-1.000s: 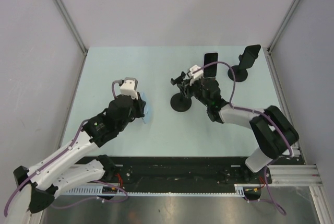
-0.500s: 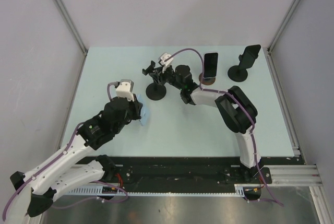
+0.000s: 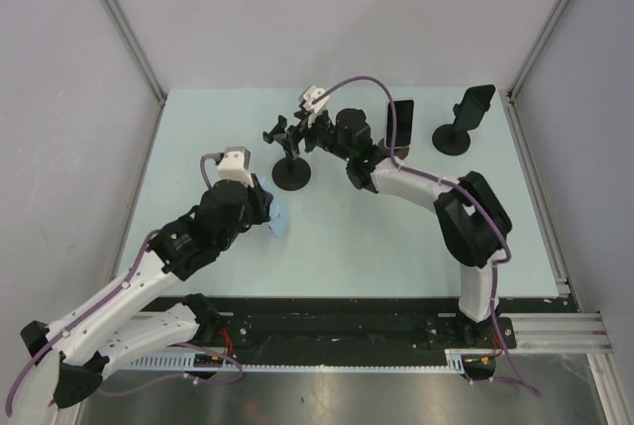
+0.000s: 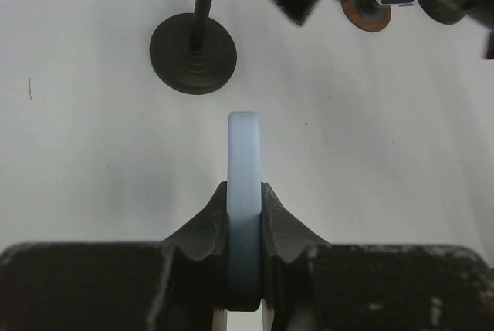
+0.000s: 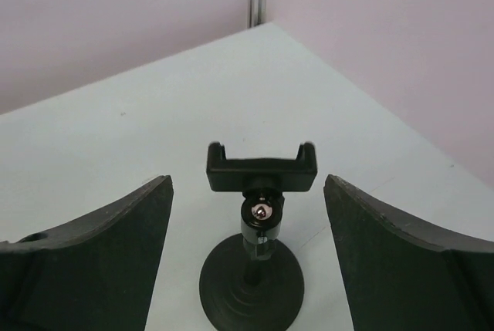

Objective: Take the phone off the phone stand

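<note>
A pale blue phone (image 4: 244,163) shows edge-on in the left wrist view, with my left gripper (image 4: 245,211) shut on its lower part. From above, that phone (image 3: 278,215) hangs well above the table, left of centre. The black phone stand (image 3: 292,175) stands alone further back, its clamp (image 5: 261,167) empty. My right gripper (image 3: 300,130) is open just to the right of the stand's clamp. In the right wrist view its fingers (image 5: 131,231) sit wide on either side of the stand (image 5: 252,277), not touching it.
A black phone (image 3: 399,123) stands upright on a brown disc (image 4: 365,16) at the back, right of centre. Another black stand (image 3: 462,120) sits at the back right corner. White walls and metal rails enclose the table (image 3: 198,138).
My right arm carried the black stand leftward across the table, set it down and opened its jaws off it. The left gripper kept hold of the blue phone, barely moving.
</note>
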{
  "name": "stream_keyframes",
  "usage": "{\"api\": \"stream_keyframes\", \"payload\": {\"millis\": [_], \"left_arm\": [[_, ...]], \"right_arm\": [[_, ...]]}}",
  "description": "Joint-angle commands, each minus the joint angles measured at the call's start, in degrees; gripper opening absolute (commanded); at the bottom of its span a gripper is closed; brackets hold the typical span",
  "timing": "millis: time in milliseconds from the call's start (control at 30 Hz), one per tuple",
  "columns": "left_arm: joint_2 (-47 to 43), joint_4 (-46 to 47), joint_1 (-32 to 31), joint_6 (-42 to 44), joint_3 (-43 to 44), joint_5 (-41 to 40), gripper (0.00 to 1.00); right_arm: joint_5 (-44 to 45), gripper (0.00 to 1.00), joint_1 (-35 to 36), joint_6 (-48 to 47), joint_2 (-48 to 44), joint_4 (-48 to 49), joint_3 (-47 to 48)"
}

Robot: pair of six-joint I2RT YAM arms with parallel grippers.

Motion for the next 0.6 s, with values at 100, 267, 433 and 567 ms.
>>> {"api": "stream_keyframes", "payload": {"millis": [100,267,433,567], "left_arm": [[-2.7,3.4,0.5,-10.5,2.9,-6.6,0.0],[-3.9,3.4,0.5,-18.4,3.1,-9.8,0.0],[-3.8,3.4,0.6,-24.0,3.8,-9.2,0.0],[-3.5,3.4,0.6,-26.9,4.1,-8.0,0.0]], "right_arm": [[2.6,0.85,0.0,-4.1,-18.4,-9.0,-6.7],[6.6,0.85,3.5,-7.1,-30.8,-9.5,-19.8],[12.0,0.86,10.7,-12.0,-38.0,-7.8,-29.1],[18.9,0.86,17.1,-15.5,-40.3,-3.8,-34.4]]}}
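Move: The phone, still pinched in my left hand, lies about 17 cm back and 2 cm to the left of my empty right hand, roughly level with it. From my left hand its middle is some 2 cm ahead, 2 cm right and a touch lower. Near my right hand, the stand's empty holder is about 2 cm ahead, 2 cm left and 4 cm below; a second phone sits roughly 23 cm right, 2 cm ahead and 10 cm lower. I carry my open right hand up about 10 cm, clear of the stand's holder, while drawing it back and to the right. Then it sinks again as it keeps coming back, some 17 cm in all, towards the phone. My left hand keeps its grip, rises a little over 2 cm and rolls its left side down, swinging counter-clockwise, about 25 degrees altogether. ##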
